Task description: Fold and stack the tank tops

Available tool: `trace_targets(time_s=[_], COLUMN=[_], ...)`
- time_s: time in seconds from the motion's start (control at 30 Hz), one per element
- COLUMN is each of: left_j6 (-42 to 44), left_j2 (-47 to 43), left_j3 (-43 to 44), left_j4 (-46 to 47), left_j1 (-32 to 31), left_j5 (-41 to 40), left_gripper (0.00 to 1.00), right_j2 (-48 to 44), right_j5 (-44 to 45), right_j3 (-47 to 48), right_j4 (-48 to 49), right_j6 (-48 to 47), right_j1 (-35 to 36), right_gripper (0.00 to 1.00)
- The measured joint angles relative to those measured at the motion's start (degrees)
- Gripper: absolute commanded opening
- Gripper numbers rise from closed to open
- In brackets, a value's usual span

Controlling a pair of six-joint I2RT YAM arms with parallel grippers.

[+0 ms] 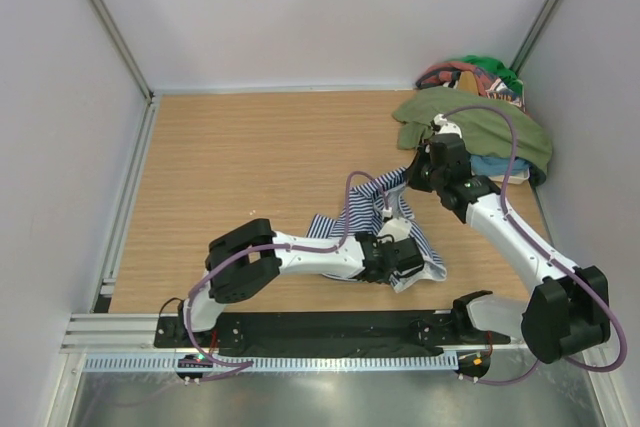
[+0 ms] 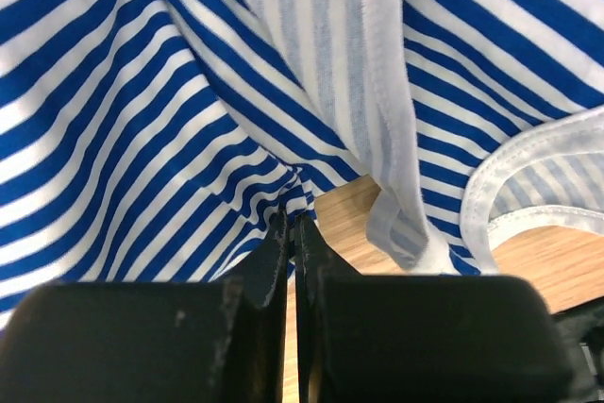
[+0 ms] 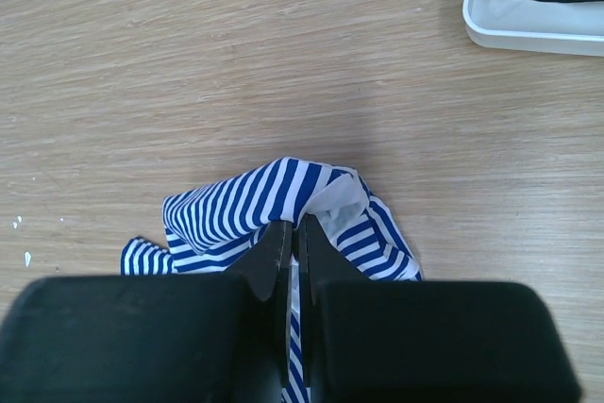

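Note:
The navy-and-white striped tank top (image 1: 368, 215) lies bunched on the wooden table between my two arms. My left gripper (image 1: 408, 263) is shut on a fold near its front edge; in the left wrist view the fingertips (image 2: 279, 233) pinch striped cloth (image 2: 142, 120) that fills the picture. My right gripper (image 1: 414, 175) is shut on the far end of the same top, and striped cloth (image 3: 236, 205) puffs out past its closed fingers (image 3: 276, 244). The olive green tank top (image 1: 470, 125) lies crumpled at the back right, behind the right wrist.
A heap of coloured clothes (image 1: 472, 75) sits in the back right corner. A white tray (image 3: 528, 33) holding black-and-white striped cloth shows in the right wrist view. Grey walls stand on three sides, and a metal rail (image 1: 300, 331) runs along the near edge.

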Motion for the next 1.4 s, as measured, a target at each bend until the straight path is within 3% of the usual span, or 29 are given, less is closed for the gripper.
trace_targets(time_s=[0.17,0.3,0.57,0.83,1.0,1.23,1.4], left_j6=[1.3,3.8,8.6,13.4,16.8,19.2,19.3], left_j2=[-6.1,-20.8,-48.3,-54.1,-58.1,-76.8,-85.2], left_j3=[-5.5,-12.4,-12.7,-5.8,-1.9,-3.4,-4.9], left_j4=[-0.9,0.2,-2.7,-10.1,-11.5,-11.0,-10.6], left_j1=[0.7,6.1,36.9,57.5,59.4,59.3,59.3], left_j5=[0.5,4.9,10.5,16.5,17.7,17.9,19.8], left_gripper=[0.0,0.0,0.0,0.0,0.0,0.0,0.0], right_j2=[0.0,0.3,5.4,11.0,8.3,-7.0,-16.0], right_j5=[-0.1,-0.2,-1.6,-8.5,-13.6,-24.3,-30.8], right_j3=[0.0,0.7,9.1,23.3,29.1,25.0,23.5], right_j4=[-0.2,-1.0,-2.1,-3.8,-4.2,-5.4,-8.0], right_j6=[0.0,-0.1,0.0,0.0,-1.0,-1.9,-2.4], right_j1=[0.0,-0.3,-1.7,-2.2,-2.3,-2.1,-1.9], right_gripper=[0.04,0.02,0.01,0.01,0.01,0.01,0.01])
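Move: Some 36 cm to the left and 15 cm ahead of the left hand is the clear table, about 2 cm below it; the tank top's bunched middle is roughly 8 cm ahead and 3 cm left, its strap end about 6 cm right and 1 cm back. From the right hand, the tank top's middle is about 10 cm back, 7 cm left and 14 cm down; the green cloth lies 17 cm ahead, 16 cm right and 6 cm below. Sweeping up about 43 cm and left 37 cm, the left hand carries its pinched edge of the tank top away from the right hand, arcing forward and then back while the wrist pitches up from pointing down. The right hand lingers, then rises some 25 cm, easing forward first and finally backward, fingers tilting up and turning counter-clockwise. Both keep their pinch. ##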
